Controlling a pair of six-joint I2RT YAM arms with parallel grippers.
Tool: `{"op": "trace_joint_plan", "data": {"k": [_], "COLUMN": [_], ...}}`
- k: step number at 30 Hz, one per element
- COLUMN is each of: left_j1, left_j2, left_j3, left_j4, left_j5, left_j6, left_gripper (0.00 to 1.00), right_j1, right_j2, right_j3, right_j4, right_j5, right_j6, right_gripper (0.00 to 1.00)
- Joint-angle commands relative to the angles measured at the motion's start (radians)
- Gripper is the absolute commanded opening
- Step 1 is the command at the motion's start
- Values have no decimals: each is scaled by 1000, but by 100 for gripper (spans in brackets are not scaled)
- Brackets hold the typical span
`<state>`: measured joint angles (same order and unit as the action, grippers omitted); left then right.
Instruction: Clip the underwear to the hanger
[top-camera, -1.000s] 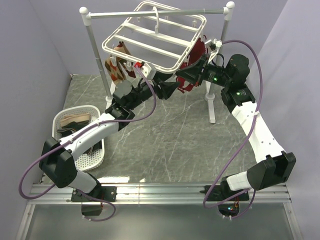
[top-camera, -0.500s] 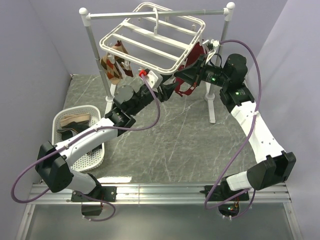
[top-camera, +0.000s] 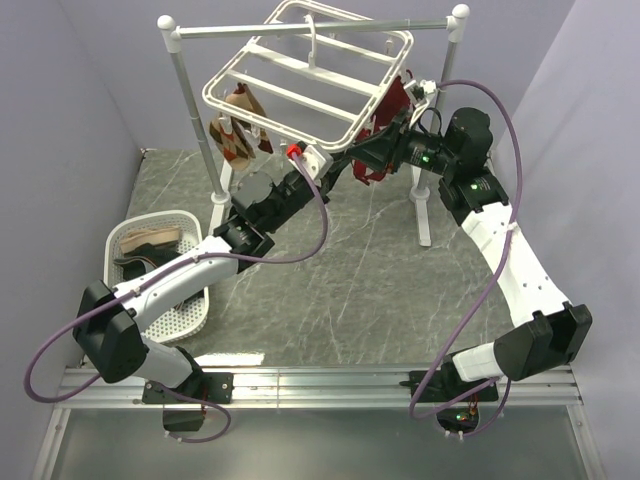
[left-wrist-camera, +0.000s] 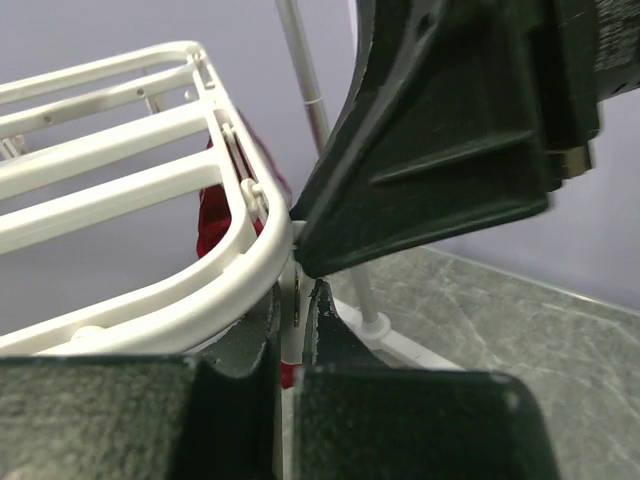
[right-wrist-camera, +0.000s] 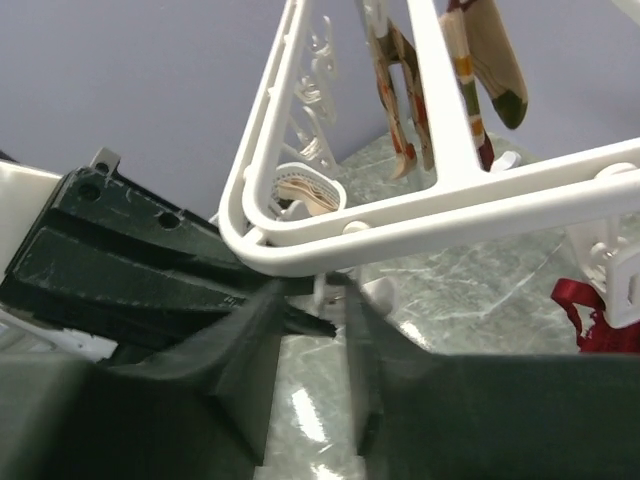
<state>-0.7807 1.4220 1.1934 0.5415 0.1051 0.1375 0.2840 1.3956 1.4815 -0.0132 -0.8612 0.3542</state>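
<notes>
The white hanger (top-camera: 300, 75) hangs tilted from the rail; it also shows in the left wrist view (left-wrist-camera: 150, 200) and the right wrist view (right-wrist-camera: 420, 230). Both grippers meet under its near right corner. My left gripper (top-camera: 338, 165) is nearly shut (left-wrist-camera: 293, 300), with a ragged strip of black underwear (right-wrist-camera: 305, 322) at its fingertips. Most of the garment is hidden. My right gripper (top-camera: 362, 155) stands with its fingers on either side of a small white clip (right-wrist-camera: 335, 285) hanging under the corner (right-wrist-camera: 335, 300).
A tan-and-red argyle garment (top-camera: 238, 135) hangs from the frame's left side and a dark red bra (top-camera: 390, 115) from its right. The rail stand's posts (top-camera: 185, 100) flank the frame. A white basket (top-camera: 185, 300) with clothes sits at the left.
My left gripper rose up and to the right to the frame's near corner, meeting the right gripper. The frame swung and tilted. The right arm shifted slightly.
</notes>
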Motion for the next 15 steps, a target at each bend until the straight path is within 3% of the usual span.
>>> {"op": "trace_joint_plan", "data": {"k": [1,2,3,4,6,8,11,15], "left_j1": [-9,-8,-9,-9,-9,-9,-9,-9], "left_j2": [8,8,6,5,3,0,-3,-20], "left_j3": [38,38,35,34,28,21,-1,-75], "left_j4": [12,14,17,15,20,28,57,206], "left_j5": [-7,-7,-8,-7,-8,-10,-12,1], "left_j6": [14,14,16,17,16,20,20,36], "left_gripper": [0,0,0,0,0,0,0,0], "right_j1": [14,12,14,12,14,12,12,14], "right_j2": [-30,-39,-44,-50,-53,-70,-89,-98], "right_j3": [33,33,36,49,72,66,49,30], "right_j4": [-1,-20,-45,-103,-157,-197,-240,-280], "right_j5": [31,63,91,164,217,316,381,406], "right_j6": [21,26,29,35,42,63,115,176], "right_gripper": [42,48,64,73,83,83,92,93]}}
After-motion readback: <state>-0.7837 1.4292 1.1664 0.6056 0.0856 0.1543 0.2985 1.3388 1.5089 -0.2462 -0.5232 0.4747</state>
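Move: Between the left fingertips sits an empty white clip, under the hanger's near right corner; the corner is about 1 cm ahead, 1 cm left and 3 cm above that hand. From the right hand the clip lies level, some 1 cm to its left, with the red underwear roughly 10 cm ahead, 8 cm right and 7 cm lower. The beige underwear hangs some 20 cm left of the left hand, 8 cm ahead and 8 cm below. Opening from slightly parted to nearly wide, the right fingers free the clip while that hand draws off about 3 cm to the right, 2 cm forward and a little down, turning some 20 degrees clockwise and rolling. The left hand keeps its pinch on the clip under the hanger corner, dipping barely 1 cm and coming back up. ##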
